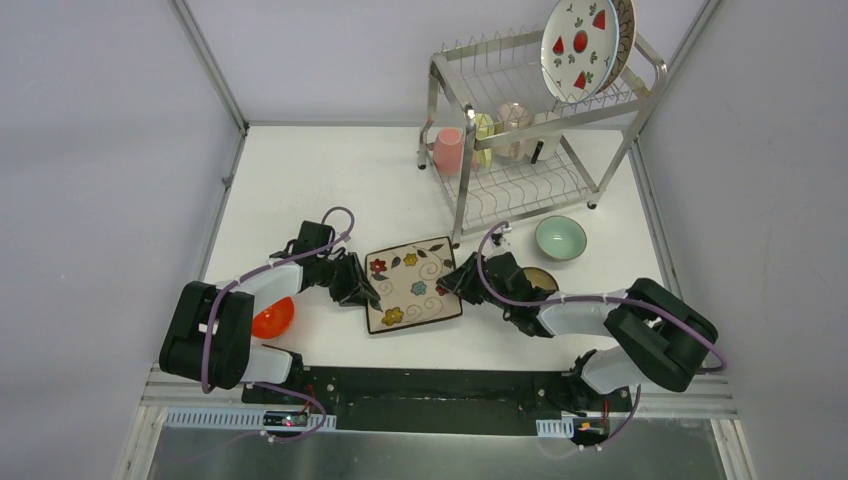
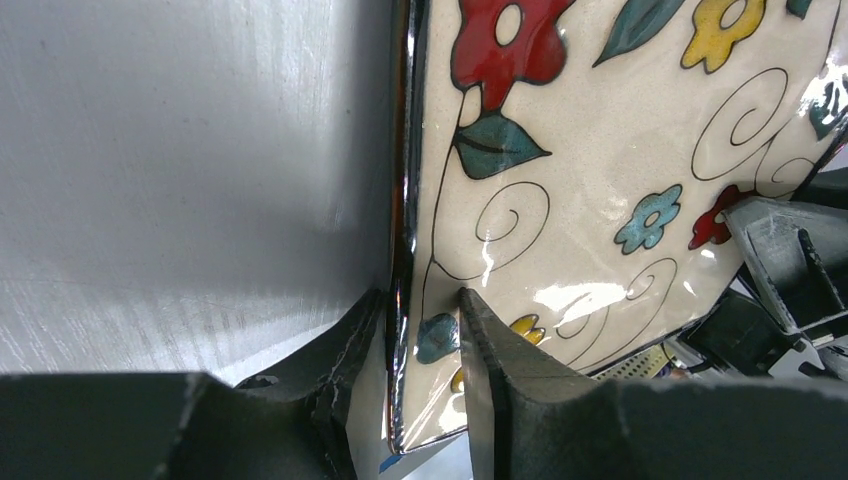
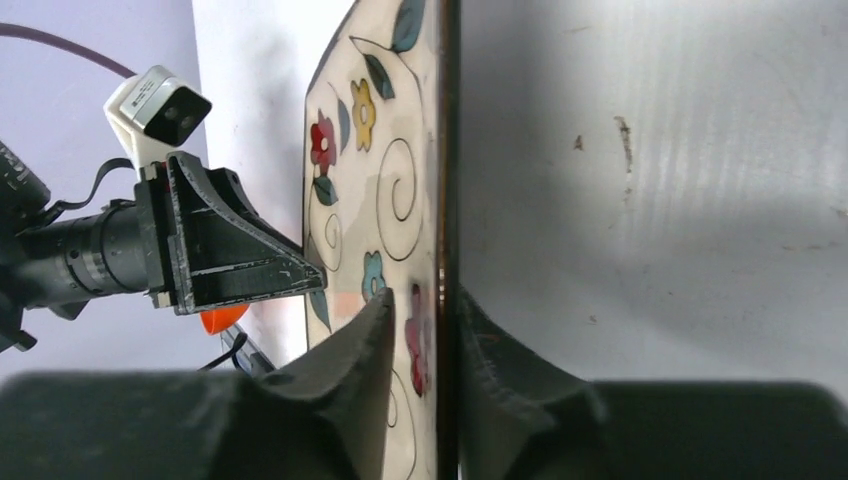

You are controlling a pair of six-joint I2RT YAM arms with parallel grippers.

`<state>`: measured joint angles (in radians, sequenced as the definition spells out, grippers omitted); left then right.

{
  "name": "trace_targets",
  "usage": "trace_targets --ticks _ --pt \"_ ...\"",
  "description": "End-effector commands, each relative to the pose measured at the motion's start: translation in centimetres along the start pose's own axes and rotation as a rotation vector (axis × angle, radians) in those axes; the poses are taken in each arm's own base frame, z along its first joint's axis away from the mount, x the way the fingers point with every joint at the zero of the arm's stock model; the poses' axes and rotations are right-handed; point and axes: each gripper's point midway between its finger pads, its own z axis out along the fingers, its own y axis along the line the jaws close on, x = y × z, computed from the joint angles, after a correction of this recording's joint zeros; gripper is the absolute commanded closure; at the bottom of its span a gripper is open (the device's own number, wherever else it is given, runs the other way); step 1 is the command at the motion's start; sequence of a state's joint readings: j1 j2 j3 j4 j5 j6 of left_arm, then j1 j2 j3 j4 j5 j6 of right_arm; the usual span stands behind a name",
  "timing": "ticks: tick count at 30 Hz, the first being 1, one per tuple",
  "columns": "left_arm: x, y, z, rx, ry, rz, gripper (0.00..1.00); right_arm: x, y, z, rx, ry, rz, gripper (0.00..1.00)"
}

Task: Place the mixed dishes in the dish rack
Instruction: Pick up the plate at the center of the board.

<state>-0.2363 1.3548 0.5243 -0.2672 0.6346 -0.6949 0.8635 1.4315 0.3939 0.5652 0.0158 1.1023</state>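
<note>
The square cream floral plate (image 1: 412, 285) lies between both arms in the middle of the table. My left gripper (image 1: 362, 292) is shut on its left edge; in the left wrist view (image 2: 420, 295) one finger is under the rim and one on the flowered face (image 2: 600, 150). My right gripper (image 1: 458, 283) is shut on its right edge, its jaws straddling the rim (image 3: 425, 300). The silver dish rack (image 1: 540, 110) stands at the back right. Its top tier holds a white plate (image 1: 580, 45) with a brown-rimmed plate (image 1: 627, 30) behind. A pink cup (image 1: 449, 150) and pale cups (image 1: 513, 120) sit on its lower shelf.
A mint bowl (image 1: 560, 238) sits in front of the rack. A brown bowl (image 1: 541, 278) is partly hidden behind my right arm. An orange bowl (image 1: 272, 318) lies beside my left arm and shows in the right wrist view (image 3: 222, 320). Walls enclose the table.
</note>
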Motion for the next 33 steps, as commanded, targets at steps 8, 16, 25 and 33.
trace_targets --ticks 8,16,25,33 --pt "1.3 -3.8 -0.9 0.152 0.040 0.065 0.67 -0.3 10.2 -4.2 -0.298 0.053 -0.008 1.00" --pt "1.5 -5.1 -2.1 0.190 0.031 0.103 0.54 -1.7 9.8 -7.1 -0.245 -0.011 -0.060 1.00" --pt "1.5 -7.8 -4.6 0.258 -0.004 0.190 0.33 -3.4 8.1 -11.9 -0.169 -0.090 -0.103 1.00" --pt "1.0 -9.0 -6.2 0.249 -0.029 0.285 0.01 -5.4 8.9 -16.2 -0.169 -0.170 -0.134 1.00"
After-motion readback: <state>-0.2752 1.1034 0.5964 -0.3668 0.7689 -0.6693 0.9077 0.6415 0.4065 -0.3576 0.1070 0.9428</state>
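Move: The square flowered plate is between the hands, its right rim already between the right hand's open fingers and its middle about 9 cm to that hand's left, 1 cm ahead and 2 cm lower. The brown bowl sits some 19 cm to the right, level fore and aft, and the rack's nearest foot about 11 cm straight ahead, both roughly 4 to 5 cm lower. From the left hand, whose fingers straddle the left rim, the plate's middle is about 9 cm right, 3 cm ahead and 1 cm lower. The right hand shuts its fingers on the plate's right rim, then carries the plate about 10 cm to the right and 7 cm back towards the base, rising some 5 cm and rolling about 10 degrees so that its right side comes up. Meanwhile the left hand first eases back a couple of centimetres, then rises about 8 cm, opening its fingers from partly closed to nearly full width and coming free of the plate's left rim. ##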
